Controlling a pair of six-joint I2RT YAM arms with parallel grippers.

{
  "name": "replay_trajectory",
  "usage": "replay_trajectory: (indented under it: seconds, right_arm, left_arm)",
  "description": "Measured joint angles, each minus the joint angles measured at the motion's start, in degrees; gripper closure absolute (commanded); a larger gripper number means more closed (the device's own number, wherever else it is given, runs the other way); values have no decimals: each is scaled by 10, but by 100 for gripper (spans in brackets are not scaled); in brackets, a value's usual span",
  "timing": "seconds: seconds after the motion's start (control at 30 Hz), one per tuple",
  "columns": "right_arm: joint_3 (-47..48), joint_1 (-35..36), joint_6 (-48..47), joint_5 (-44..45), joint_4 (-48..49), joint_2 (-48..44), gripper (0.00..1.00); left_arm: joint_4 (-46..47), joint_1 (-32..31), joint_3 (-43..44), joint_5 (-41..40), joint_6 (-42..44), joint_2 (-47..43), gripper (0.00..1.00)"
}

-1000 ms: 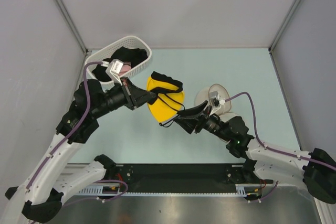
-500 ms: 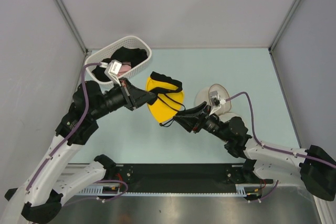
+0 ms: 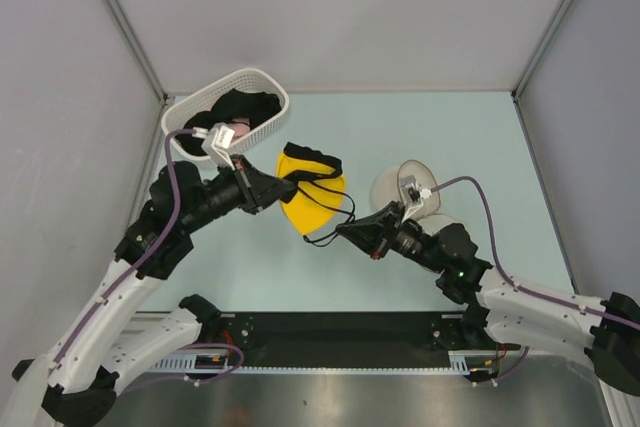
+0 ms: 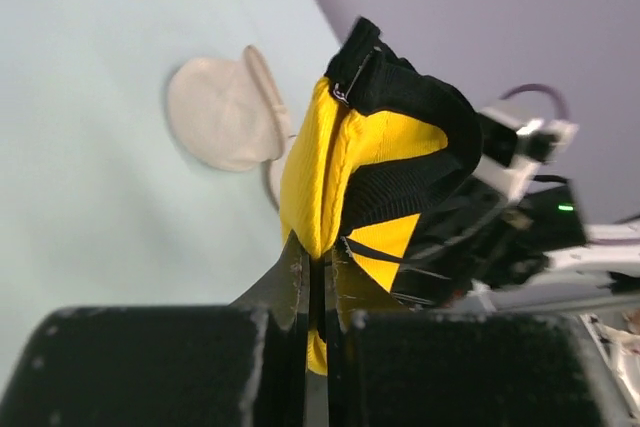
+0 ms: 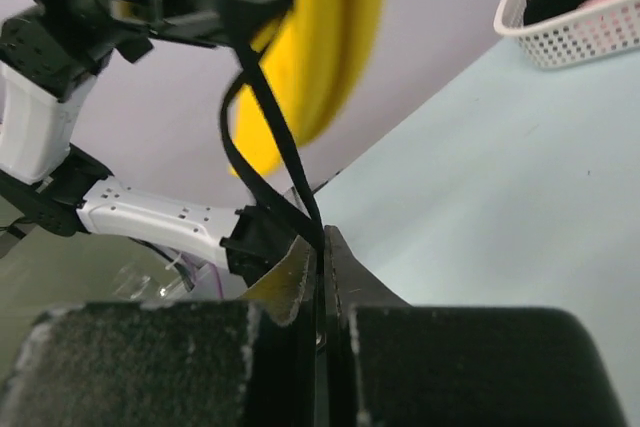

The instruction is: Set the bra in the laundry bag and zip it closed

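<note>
The yellow bra [image 3: 308, 195] with black trim hangs in the air between my two arms, above the table. My left gripper [image 3: 283, 187] is shut on the edge of its yellow cup [image 4: 315, 172]. My right gripper [image 3: 345, 232] is shut on a thin black strap [image 5: 262, 132] that loops down from the cup [image 5: 315, 57]. The laundry bag [image 3: 408, 187], a cream mesh pod, lies on the table behind my right wrist, and also shows in the left wrist view [image 4: 225, 112]. Its near side is hidden by the right arm.
A white slotted basket [image 3: 270, 97] with black and pink garments stands at the back left, seen also in the right wrist view [image 5: 575, 17]. Grey walls close in the pale green table [image 3: 450, 137] on three sides.
My right gripper has closed on the black strap; it stood open a second ago. The bra and the left gripper have shifted slightly.
</note>
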Motion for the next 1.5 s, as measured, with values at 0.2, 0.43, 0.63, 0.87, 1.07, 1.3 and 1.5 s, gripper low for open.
replay_trajectory:
  seconds: [0.2, 0.43, 0.63, 0.87, 1.07, 1.3, 1.5]
  right_arm:
    - [30, 1, 44, 1, -174, -69, 100]
    - [66, 0, 71, -6, -357, -39, 100]
    - [95, -26, 64, -40, -408, 65, 100]
    - [141, -42, 33, -81, -408, 207, 100]
    - [176, -52, 20, -111, -391, 290, 100]
    - [176, -64, 24, -136, -357, 339, 100]
    - [176, -68, 26, -149, -339, 351, 100]
  left_arm:
    - [65, -26, -137, -61, 3, 19, 100]
    - [122, -72, -235, -100, -1, 103, 100]
    - [200, -80, -295, -61, -1, 126, 100]
    - [264, -82, -358, 10, 3, 182, 100]
    - [303, -82, -372, 38, 15, 212, 100]
    - [335, -82, -372, 54, 37, 224, 90]
    - [339, -82, -375, 54, 52, 231, 57]
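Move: The left hand holds the folded bra and the right its straps; the bare table spot they head for lies about 3 cm back, 10 cm right and 31 cm below the left hand. From the right hand, it is some 2 cm back, 3 cm left and 23 cm below. The open laundry bag lies about 18 cm forward and 14 cm right of the right hand, its round flap roughly 3 cm forward and 22 cm right, both at table height. Both arms lower the bra tableward, left some 29 cm, right 20 while tipping down; the left fingers finally open. ##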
